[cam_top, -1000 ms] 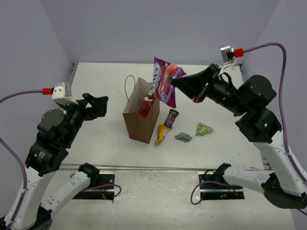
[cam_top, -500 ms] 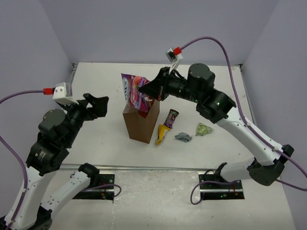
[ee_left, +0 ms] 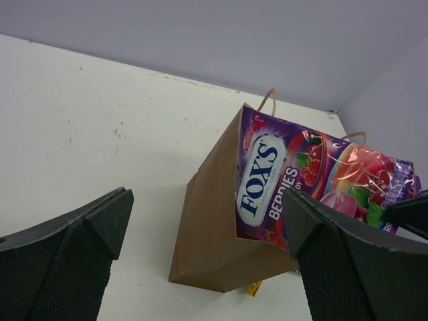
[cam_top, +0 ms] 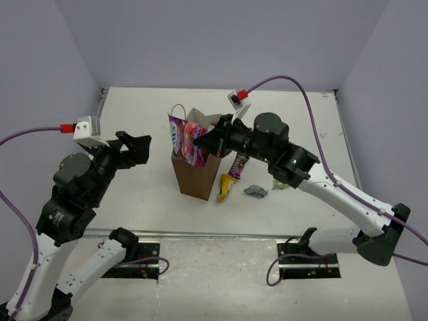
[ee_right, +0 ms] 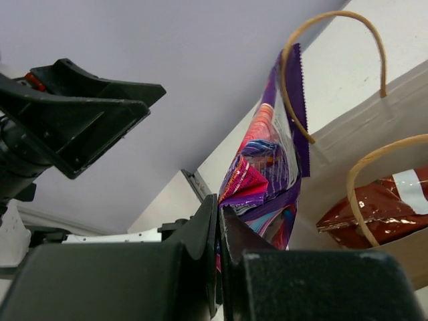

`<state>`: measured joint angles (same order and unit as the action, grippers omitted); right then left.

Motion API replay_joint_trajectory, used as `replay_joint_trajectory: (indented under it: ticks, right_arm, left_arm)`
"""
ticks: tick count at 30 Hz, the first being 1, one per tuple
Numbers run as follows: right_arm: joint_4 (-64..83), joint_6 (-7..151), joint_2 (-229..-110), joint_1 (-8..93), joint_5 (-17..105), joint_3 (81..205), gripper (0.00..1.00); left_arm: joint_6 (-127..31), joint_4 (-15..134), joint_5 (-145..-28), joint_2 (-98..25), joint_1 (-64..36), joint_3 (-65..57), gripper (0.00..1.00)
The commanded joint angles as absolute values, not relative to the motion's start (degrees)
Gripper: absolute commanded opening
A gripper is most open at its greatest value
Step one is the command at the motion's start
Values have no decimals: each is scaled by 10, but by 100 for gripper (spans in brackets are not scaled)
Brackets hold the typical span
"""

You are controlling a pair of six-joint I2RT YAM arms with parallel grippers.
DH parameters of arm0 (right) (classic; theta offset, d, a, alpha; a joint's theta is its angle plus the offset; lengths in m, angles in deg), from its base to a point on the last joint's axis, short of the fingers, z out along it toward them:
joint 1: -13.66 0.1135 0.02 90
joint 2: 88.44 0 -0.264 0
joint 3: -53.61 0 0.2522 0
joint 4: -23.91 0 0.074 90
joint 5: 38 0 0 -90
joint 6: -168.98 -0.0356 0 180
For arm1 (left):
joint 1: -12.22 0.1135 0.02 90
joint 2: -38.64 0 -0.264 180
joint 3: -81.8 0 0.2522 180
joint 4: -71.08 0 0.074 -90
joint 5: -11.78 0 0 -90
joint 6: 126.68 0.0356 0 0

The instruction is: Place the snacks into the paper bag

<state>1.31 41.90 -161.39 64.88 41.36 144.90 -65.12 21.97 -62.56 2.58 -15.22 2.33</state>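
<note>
The brown paper bag stands upright mid-table with its mouth open. My right gripper is shut on the edge of the magenta pouch, whose lower part hangs outside the bag's mouth. In the right wrist view the pouch hangs from the closed right gripper beside the paper bag's wall, and a red chip bag lies inside. My left gripper stands open to the left of the bag, holding nothing. From the left wrist the pouch shows in front of the paper bag's wall.
To the right of the bag lie a dark purple bar, a yellow wrapper, a grey wrapper and a green wrapper partly under my right arm. Lavender walls enclose the table on three sides.
My right arm swung left and down with the magenta pouch, from right of the bag to its mouth, where the pouch now hangs outside the rim. The left arm has not moved.
</note>
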Motion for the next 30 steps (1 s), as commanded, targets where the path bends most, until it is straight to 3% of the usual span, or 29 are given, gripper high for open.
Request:
replay_joint_trajectory:
  ticks: [1,6,12,30]
  right_arm:
    - [117,414,-1554,667,470,1432,0]
    - [145,440,-1536,675,469,1424,0]
    - [103,476,-1564,677,462,1515,0]
    - [103,408,-1593,680,593,1525,0]
  left_arm:
    - [-649,230,-623,28,-153,28,100]
    - [-649,230,-622,30,-153,27,100]
    - [-649,230,-626,27,-153,24,100]
    - [-645,229,-622,28,-153,17,100]
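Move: The right hand holds the berries candy pack; the paper bag's mouth lies about 8 cm ahead of it and 7 cm below, hardly any to its left. On the table some 31 cm below this hand, the yellow packet lies 9 cm ahead and 8 cm right, the purple bar 16 cm ahead and 11 cm right. From the left hand the bag's mouth is about 8 cm ahead, 9 cm right and 6 cm below. The right hand, still pinching the candy pack, lifts it about 9 cm away from the bag's mouth, drifting right. ##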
